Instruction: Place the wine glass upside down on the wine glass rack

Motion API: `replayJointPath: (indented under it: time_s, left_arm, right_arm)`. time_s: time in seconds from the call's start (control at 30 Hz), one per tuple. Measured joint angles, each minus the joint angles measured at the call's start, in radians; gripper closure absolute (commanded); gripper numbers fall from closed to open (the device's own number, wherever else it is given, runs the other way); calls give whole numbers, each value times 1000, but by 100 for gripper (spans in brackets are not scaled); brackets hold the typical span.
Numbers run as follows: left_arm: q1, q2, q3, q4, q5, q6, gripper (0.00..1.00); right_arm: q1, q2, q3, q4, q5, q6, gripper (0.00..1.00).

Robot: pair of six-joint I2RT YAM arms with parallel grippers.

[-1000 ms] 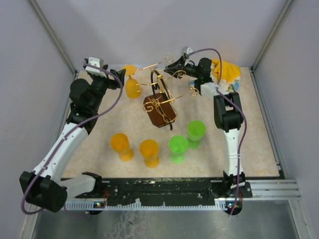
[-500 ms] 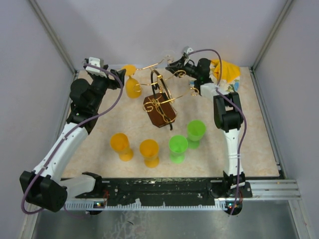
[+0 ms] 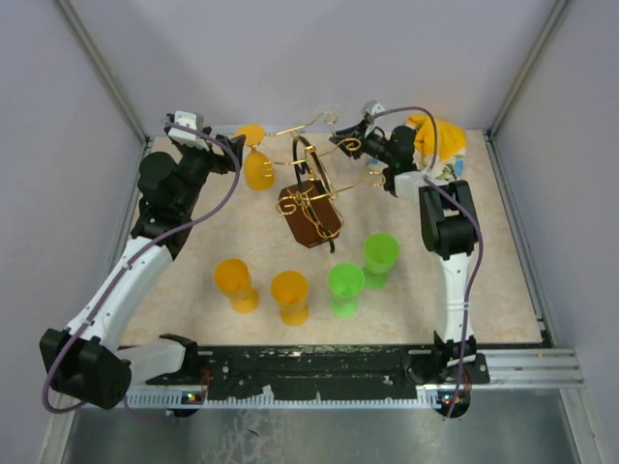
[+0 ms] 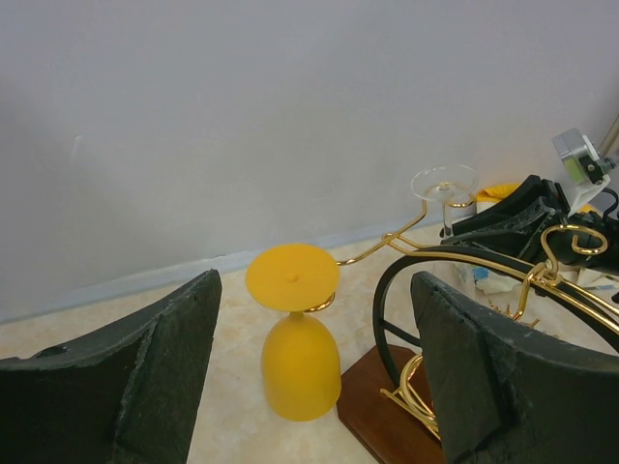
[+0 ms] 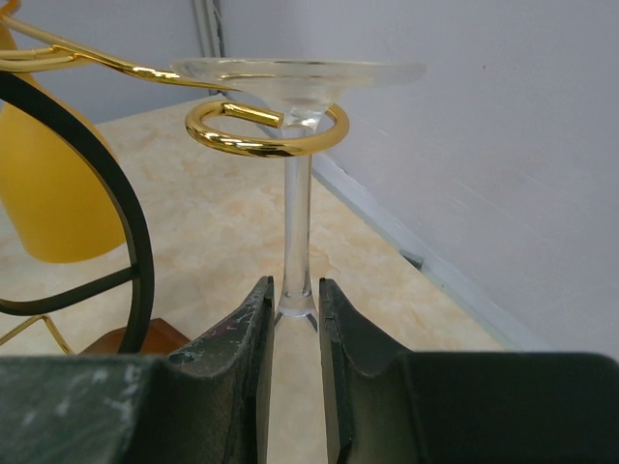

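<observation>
A clear wine glass [image 5: 297,222] hangs upside down, its foot [image 5: 300,72] resting on a curled gold hook [image 5: 261,135] of the wine glass rack [image 3: 311,213]. My right gripper [image 5: 296,290] is shut on the bottom of the stem, where it meets the bowl; the bowl is hidden behind the fingers. In the top view the right gripper [image 3: 360,138] is at the rack's back right arm. My left gripper [image 4: 311,290] is open and faces a yellow glass [image 4: 300,372] that hangs upside down on the rack's left arm, without touching it.
Two orange glasses [image 3: 235,282] [image 3: 290,295] and two green glasses [image 3: 344,287] [image 3: 379,257] stand on the table in front of the rack. A yellow cloth [image 3: 440,135] lies at the back right corner. The back wall is close behind the rack.
My right wrist has shifted slightly to the right along the back with the clear glass. The left arm has not moved.
</observation>
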Motion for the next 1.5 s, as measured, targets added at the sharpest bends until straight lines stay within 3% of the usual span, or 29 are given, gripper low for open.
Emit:
replayJointPath:
  time_s: [0.3,0.83,1.17,1.3,1.5]
  left_arm:
    - [1,1,0,2,0,0,15]
    - [1,17,0,5,0,-1,15]
    - [2,17,-2,5,0,-3,15]
    - [2,18,-3,5,0,-8,15]
    - [2,20,-3,5,0,-18,14]
  right_arm:
    - [-8,-23,-61,85,39,47,89]
    - [-11,-42,-177,290,68,130,89]
    - [-13,-43,-189,339,9,166,72]
    - [-13,-62,-221,332,4,156,58]
    - [-25,-117,-295,324,23,145,50]
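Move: My right hand holds the upside-down clear wine glass low on its stem. The rack hook it belongs on lies about 5 cm above and 1 cm back of that hand, straight in line sideways. Another gold curl is about 8 cm back, 2 cm right and 4 cm up; the hung yellow glass is some 7 cm back, 17 cm left and 3 cm lower. From my left hand the hook is about 17 cm ahead, 22 cm right and 14 cm down. Still pinching the glass with its foot over the gold hook, my right hand edges slightly right and up, then draws it back, about 3 cm in all, rolling some 7 degrees so the hand's left side rises. Then I open my fingers about a quarter of their range and back the hand off the stem, rearward and right, another 2 cm. ##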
